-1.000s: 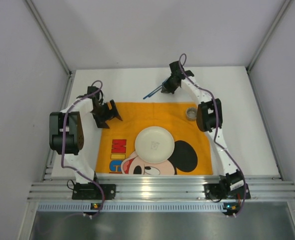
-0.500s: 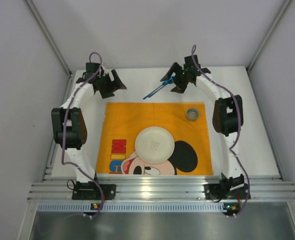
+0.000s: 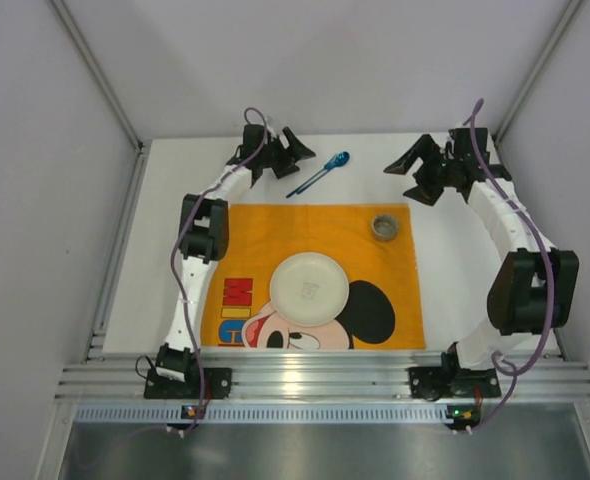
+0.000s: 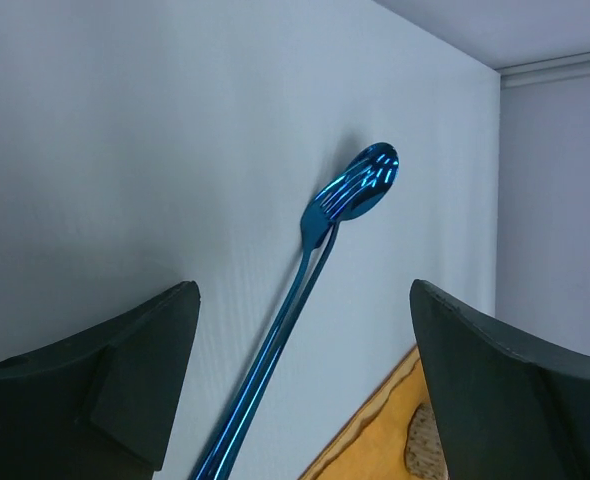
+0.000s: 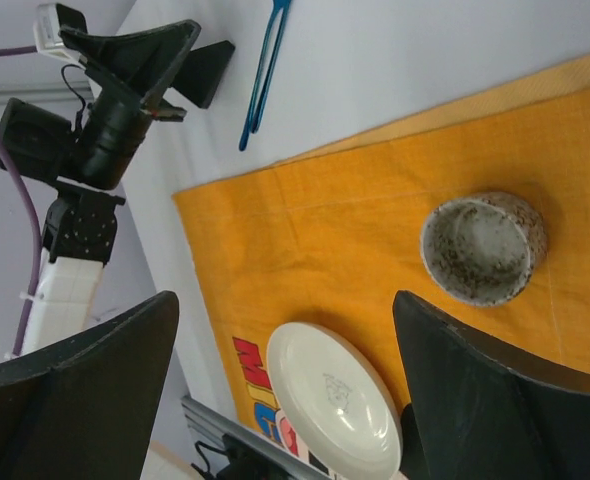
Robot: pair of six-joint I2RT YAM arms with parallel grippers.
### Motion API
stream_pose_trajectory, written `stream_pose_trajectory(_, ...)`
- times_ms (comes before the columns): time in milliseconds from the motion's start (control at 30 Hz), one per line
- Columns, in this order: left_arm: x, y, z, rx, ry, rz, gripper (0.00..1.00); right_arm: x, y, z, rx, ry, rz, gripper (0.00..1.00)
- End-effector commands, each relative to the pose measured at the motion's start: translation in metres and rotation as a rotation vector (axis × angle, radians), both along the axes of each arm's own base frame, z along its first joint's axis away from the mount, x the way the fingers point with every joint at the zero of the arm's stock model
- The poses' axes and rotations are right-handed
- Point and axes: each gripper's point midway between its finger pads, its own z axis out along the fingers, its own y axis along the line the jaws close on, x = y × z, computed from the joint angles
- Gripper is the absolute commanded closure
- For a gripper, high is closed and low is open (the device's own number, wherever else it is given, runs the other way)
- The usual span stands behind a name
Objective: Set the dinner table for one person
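On the white dinner table point(image 3: 155, 270), just beyond the orange placemat point(image 3: 265, 235), lie a blue fork and spoon point(image 3: 320, 172) side by side. In the left wrist view the blue fork and spoon point(image 4: 320, 240) run between the fingers of my left gripper point(image 4: 303, 290), which is open and not touching them. That left gripper point(image 3: 291, 156) sits right beside the handle ends. My right gripper point(image 3: 415, 176) is open and empty at the back right, and the right gripper point(image 5: 285, 300) looks down over the mat. A white plate point(image 3: 309, 288) and a speckled cup point(image 3: 384, 226) rest on the placemat.
Grey walls enclose the table on three sides, close behind both grippers. An aluminium rail point(image 3: 325, 380) runs along the near edge by the arm bases. The placemat point(image 5: 355, 200) carries a cartoon-mouse print. My left gripper point(image 5: 140, 70) shows in the right wrist view.
My right gripper opened, let go of the blue cutlery and swung away to the back right. The left arm swept from the left side along the back to the cutlery.
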Motion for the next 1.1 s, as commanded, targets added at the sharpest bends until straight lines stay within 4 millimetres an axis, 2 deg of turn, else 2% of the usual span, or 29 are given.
stream_pose_trajectory(0, 0.012, -0.007, 0.031, -0.064, -0.06, 0.033, 0.08, -0.021, -0.004, 0.035, -0.003, -0.091, 0.024, 0.12)
stream_pose_trajectory(133, -0.004, -0.029, 0.019, -0.033, -0.04, -0.005, 0.08, -0.026, -0.009, 0.029, -0.01, -0.067, 0.019, 0.12)
stream_pose_trajectory(167, -0.012, -0.031, 0.006, -0.016, 0.014, -0.007, 0.09, -0.026, -0.008, 0.025, -0.005, -0.056, 0.02, 0.12)
stream_pose_trajectory(200, -0.017, -0.036, 0.002, -0.013, 0.035, -0.014, 0.09, -0.026, -0.008, 0.024, -0.003, -0.05, 0.018, 0.13)
stream_pose_trajectory(367, -0.066, -0.079, -0.024, 0.063, 0.129, -0.07, 0.12, -0.024, -0.009, 0.015, -0.009, -0.032, 0.021, 0.13)
stream_pose_trajectory(400, -0.081, -0.099, -0.024, 0.068, 0.13, -0.095, 0.12, -0.023, -0.009, 0.014, -0.015, -0.032, 0.021, 0.13)
stream_pose_trajectory(467, -0.097, -0.122, -0.023, 0.059, 0.132, -0.131, 0.11, -0.021, -0.01, 0.008, -0.018, -0.019, 0.022, 0.13)
stream_pose_trajectory(500, -0.107, -0.14, -0.02, 0.042, 0.135, -0.158, 0.11, -0.018, -0.009, 0.006, -0.019, -0.016, 0.024, 0.13)
stream_pose_trajectory(533, -0.11, -0.149, -0.019, 0.034, 0.137, -0.169, 0.11, -0.017, -0.009, 0.005, -0.019, -0.015, 0.026, 0.13)
stream_pose_trajectory(633, -0.101, -0.164, 0.012, -0.016, 0.083, -0.169, 0.11, -0.003, -0.009, 0.005, -0.017, -0.02, 0.023, 0.13)
stream_pose_trajectory(700, -0.09, -0.158, 0.02, -0.012, 0.056, -0.134, 0.11, 0.005, -0.007, -0.005, -0.013, 0.001, 0.028, 0.13)
stream_pose_trajectory(733, -0.085, -0.154, 0.029, -0.014, 0.039, -0.119, 0.1, 0.012, -0.007, -0.002, -0.02, -0.013, 0.027, 0.14)
stream_pose_trajectory(767, -0.08, -0.149, 0.033, -0.012, 0.032, -0.102, 0.1, 0.019, -0.006, -0.015, -0.025, 0.015, 0.027, 0.14)
stream_pose_trajectory(833, -0.067, -0.131, 0.04, -0.009, 0.027, -0.048, 0.11, 0.03, -0.009, -0.021, -0.054, 0.029, 0.008, 0.15)
stream_pose_trajectory(867, -0.063, -0.122, 0.04, -0.003, 0.034, -0.027, 0.11, 0.035, -0.011, -0.037, -0.067, 0.067, 0.0, 0.15)
stream_pose_trajectory(900, -0.054, -0.106, 0.044, -0.001, 0.034, 0.007, 0.11, 0.04, -0.013, -0.042, -0.081, 0.073, -0.006, 0.16)
stream_pose_trajectory(933, -0.052, -0.096, 0.049, 0.001, 0.032, 0.025, 0.11, 0.05, -0.019, -0.043, -0.113, 0.069, -0.037, 0.16)
stream_pose_trajectory(967, -0.043, -0.077, 0.054, 0.0, 0.027, 0.056, 0.11, 0.051, -0.025, -0.06, -0.14, 0.117, -0.049, 0.16)
stream_pose_trajectory(1067, -0.038, -0.044, 0.07, 0.011, 0.009, 0.101, 0.11, 0.061, -0.043, -0.077, -0.206, 0.164, -0.107, 0.17)
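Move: From the left hand the fork and spoon lie together about 4 cm to the right and 3 cm back, some 5 cm lower. The cup stands roughly 22 cm to the right and 21 cm back of that hand; the plate is about 40 cm straight back. From the right hand the fork and spoon are some 14 cm ahead and 17 cm left, 19 cm below. Open left fingers push fork and spoon right and back, 22 cm, then half return; open right hand sinks towards them. ##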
